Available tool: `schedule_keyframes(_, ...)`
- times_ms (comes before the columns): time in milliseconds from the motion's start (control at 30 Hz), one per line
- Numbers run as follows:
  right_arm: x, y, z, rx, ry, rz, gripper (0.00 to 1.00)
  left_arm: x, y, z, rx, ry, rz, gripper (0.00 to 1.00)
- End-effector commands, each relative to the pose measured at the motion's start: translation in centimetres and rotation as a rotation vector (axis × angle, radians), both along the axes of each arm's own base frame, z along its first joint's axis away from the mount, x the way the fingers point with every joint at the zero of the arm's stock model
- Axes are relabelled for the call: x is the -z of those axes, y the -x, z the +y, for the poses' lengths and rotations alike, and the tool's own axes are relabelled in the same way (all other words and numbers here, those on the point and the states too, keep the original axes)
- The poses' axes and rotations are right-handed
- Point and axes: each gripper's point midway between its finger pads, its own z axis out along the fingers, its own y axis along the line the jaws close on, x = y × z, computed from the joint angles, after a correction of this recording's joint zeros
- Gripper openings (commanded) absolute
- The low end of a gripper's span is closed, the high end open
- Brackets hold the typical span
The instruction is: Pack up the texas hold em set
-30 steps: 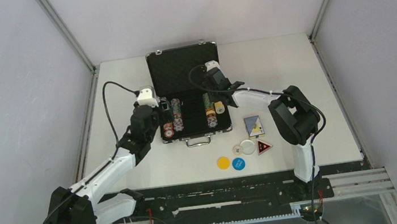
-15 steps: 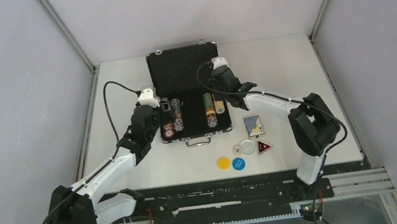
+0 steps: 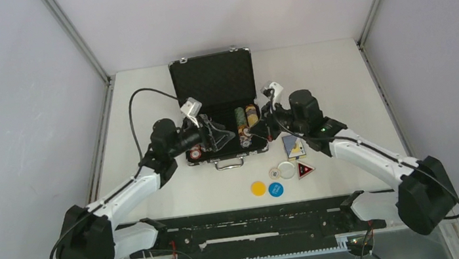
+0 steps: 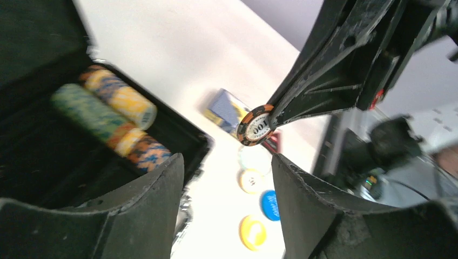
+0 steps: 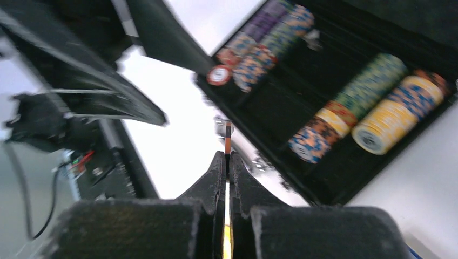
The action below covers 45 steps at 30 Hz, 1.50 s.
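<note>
The black briefcase [image 3: 213,82] lies open with poker chip stacks [image 3: 243,126] in its tray. My right gripper [image 3: 257,130] hovers over the tray's front and is shut on one orange-black poker chip [image 4: 256,125], which shows edge-on between the fingers [image 5: 228,139]. My left gripper [image 3: 222,135] faces it from the left, open and empty, a short gap away. In front of the case, the card deck [image 3: 293,145], white button [image 3: 287,170], yellow button [image 3: 258,188], blue button [image 3: 276,189] and triangle token [image 3: 305,170] lie on the table.
More chip stacks [image 5: 259,38] fill the tray's left side beside the right rows [image 5: 372,102]. The case's metal handle [image 3: 229,163] points toward the arm bases. Grey walls close in the white table [image 3: 354,88] on three sides.
My right gripper has come out of the case's back right and swung forward and left, chip in its fingers. My left gripper has turned right over the tray to face it, its jaws a little narrower.
</note>
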Motion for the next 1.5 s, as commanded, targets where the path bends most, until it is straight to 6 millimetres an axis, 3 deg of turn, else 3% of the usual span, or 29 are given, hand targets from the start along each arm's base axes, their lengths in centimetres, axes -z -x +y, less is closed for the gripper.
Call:
schedule_keyframes(0,-5.5,4.1,1.8,-0.252,-0.178,-0.107,0.0,-3.9,4.5,-3.0,0.358,0.128,-0.039,0.65)
schedule_keyframes(167,-7.1,5.4,2.2,-0.316,-0.234,-0.115,0.0,-4.1,5.1,-3.4,0.415,0.138,-0.021,0.63)
schedule_keyframes(467,-7.0,5.5,2.4,-0.33,-0.24,-0.108,0.0,-6.3,6.5,-3.6,0.479,0.213,-0.058,0.59)
schedule_keyframes(600,-7.1,5.4,2.4,-0.329,-0.244,-0.112,0.0,-6.2,6.8,-3.8,0.506,0.222,-0.045,0.37)
schedule_keyframes(767,-7.2,5.4,2.5,-0.332,-0.246,-0.113,0.0,-5.9,7.3,-4.3,0.546,0.221,-0.033,0.01)
schedule_keyframes(867,-7.1,5.4,2.5,-0.332,-0.245,-0.112,0.0,-6.0,7.2,-4.3,0.547,0.219,-0.041,0.0)
schedule_keyframes(900,-7.1,5.4,2.5,-0.331,-0.243,-0.112,0.09,-6.0,7.3,-4.3,0.551,0.217,-0.046,0.0)
schedule_keyframes(1033,-6.6,4.2,1.7,-0.237,-0.208,-0.117,0.65,-5.6,6.8,-4.4,0.547,0.185,-0.085,0.0)
schedule_keyframes(1067,-6.5,3.7,1.4,-0.199,-0.197,-0.126,0.71,-5.3,6.4,-4.5,0.547,0.161,-0.101,0.0)
schedule_keyframes(1167,-5.4,1.1,-0.6,-0.009,-0.151,-0.15,0.79,-4.5,3.9,-5.1,0.532,0.058,-0.17,0.0)
schedule_keyframes(1333,-2.7,-2.7,-5.2,0.266,-0.121,-0.083,0.78,-1.9,0.9,-5.5,0.586,-0.167,-0.211,0.0)
schedule_keyframes(1467,-1.1,-3.6,-7.9,0.382,-0.106,-0.053,0.75,1.4,-0.2,-4.7,0.618,-0.329,-0.219,0.0)
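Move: The orange-rimmed chip, already pinched in the right fingertips, is about 6 cm right of the open left hand, 1 cm back and 3 cm lower. From the right hand, the left fingers are some 8 cm left, 2 cm ahead and 2 cm higher. In the case, from the left hand, the yellow stack lies about 12 cm ahead, 9 cm right, and the green stack 9 cm ahead, 5 cm right, both roughly 15 cm below. Both hands draw back to meet in the air, the left about 7 cm back, also right and up, turning some 30 degrees clockwise, the right as much up as back, turning counter-clockwise; there the left fingers shut on the orange-rimmed chip. The right fingers then open and leave forward, right and down, while the left, keeping its pinch, swings forward towards the yellow stack. ##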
